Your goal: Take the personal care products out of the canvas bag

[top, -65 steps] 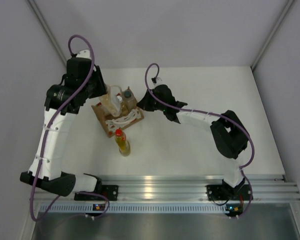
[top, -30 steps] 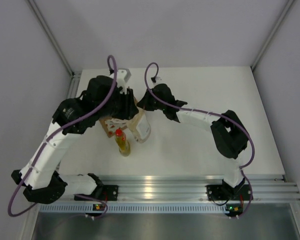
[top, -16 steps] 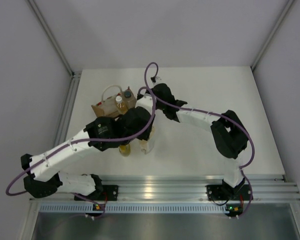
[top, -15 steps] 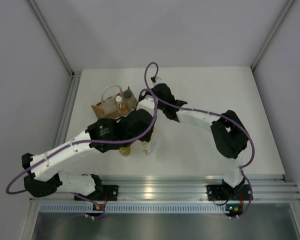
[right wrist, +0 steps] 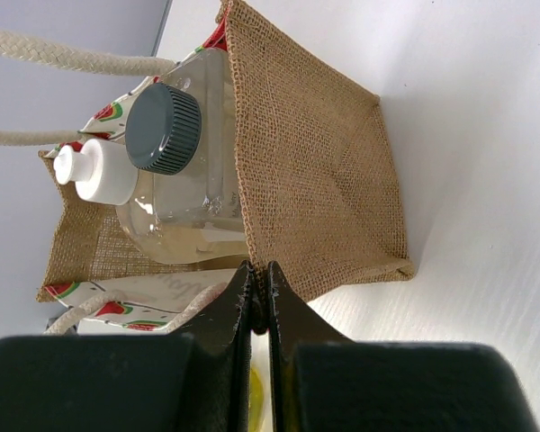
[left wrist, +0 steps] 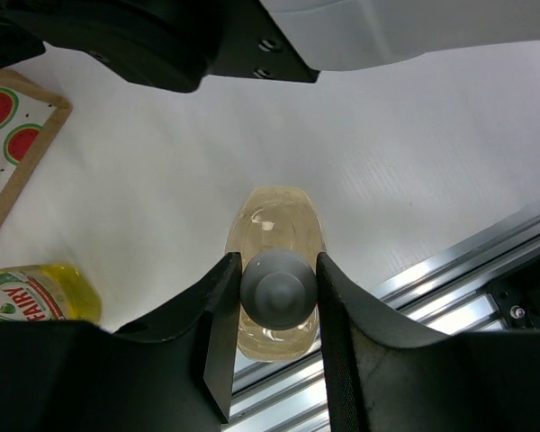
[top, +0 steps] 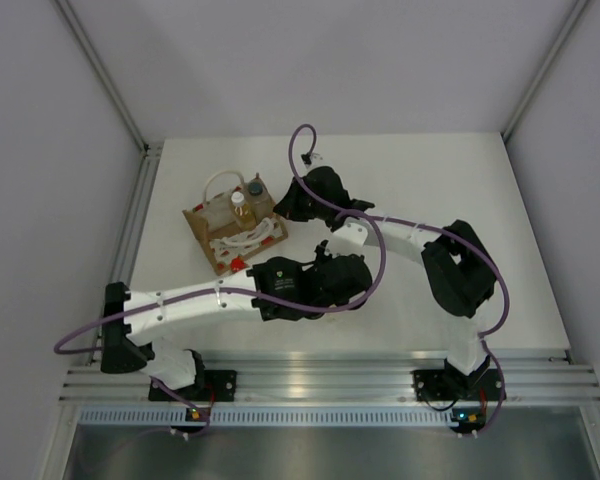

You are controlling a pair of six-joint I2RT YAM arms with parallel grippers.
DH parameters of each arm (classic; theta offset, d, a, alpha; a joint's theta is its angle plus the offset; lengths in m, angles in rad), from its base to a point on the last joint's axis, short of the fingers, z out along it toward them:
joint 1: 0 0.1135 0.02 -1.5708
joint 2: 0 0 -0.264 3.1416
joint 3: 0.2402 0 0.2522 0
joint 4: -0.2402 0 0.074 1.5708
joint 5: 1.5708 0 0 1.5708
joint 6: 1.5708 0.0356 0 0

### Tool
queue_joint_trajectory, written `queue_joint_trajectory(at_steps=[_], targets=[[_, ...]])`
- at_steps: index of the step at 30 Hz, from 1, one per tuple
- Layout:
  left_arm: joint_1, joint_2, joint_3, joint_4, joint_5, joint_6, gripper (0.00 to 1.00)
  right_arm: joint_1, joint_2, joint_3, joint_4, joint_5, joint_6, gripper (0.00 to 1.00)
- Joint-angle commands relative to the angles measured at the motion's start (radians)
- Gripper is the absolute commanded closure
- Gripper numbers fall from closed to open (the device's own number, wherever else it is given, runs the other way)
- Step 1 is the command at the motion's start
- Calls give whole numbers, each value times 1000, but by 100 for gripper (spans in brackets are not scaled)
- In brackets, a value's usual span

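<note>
The canvas bag (top: 220,250) stands at the table's left middle; its burlap wall (right wrist: 315,180) fills the right wrist view. Inside it are a clear bottle with a dark grey cap (right wrist: 165,127) and a white-capped bottle (right wrist: 99,171); both caps show from above (top: 254,187), (top: 238,199). My right gripper (right wrist: 259,274) is shut on the bag's top edge (top: 288,207). My left gripper (left wrist: 276,297) is shut on the grey cap (left wrist: 279,290) of a pale bottle (left wrist: 277,216), held upright in front of the bag, hidden under the wrist (top: 345,283) from above. The yellow bottle (left wrist: 31,292) stands beside it.
The right arm's forearm (left wrist: 207,36) passes just behind the held bottle. The aluminium rail (top: 380,375) runs along the near edge, close to the held bottle (left wrist: 486,270). Grey walls enclose the table on three sides.
My left gripper lifted the pale grey-capped bottle out of the bag and carried it forward and to the right, past the yellow bottle. My right gripper kept its hold on the bag's edge.
</note>
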Motion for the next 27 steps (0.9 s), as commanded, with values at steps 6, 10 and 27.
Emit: queue_joint_trajectory(at_steps=[6, 10, 27], targets=[[-41, -8, -18, 249, -62, -69, 100, 24, 12, 46, -8, -17, -13, 100], [-41, 4, -58, 295, -50, -92, 100, 23, 18, 49, -8, -22, -10, 100], [-58, 147, -58, 333, -58, -115, 100, 23, 24, 41, -8, -25, -4, 100]])
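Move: The left hand still grips a white-capped bottle by its cap. The table spot it is taken to lies about 5 cm to the right, 1 cm back and some 22 cm below. The red-capped bottle stands roughly 20 cm to its left, 7 cm farther out and 13 cm lower; the canvas bag is about 22 cm left and 22 cm ahead, 15 cm lower. From the right hand, still pinching the bag's edge, the spot is about 22 cm back, 17 cm right and 14 cm down. Keeping its pinch on the cap, the left hand lowers the hanging bottle about 6 cm towards the bare table near the front edge while carrying it some 5 cm to the right, farther from the red-capped bottle. The sideways travel leads and most of the descent follows, slowing at the end; the wrist barely turns and the fingers don't open. ##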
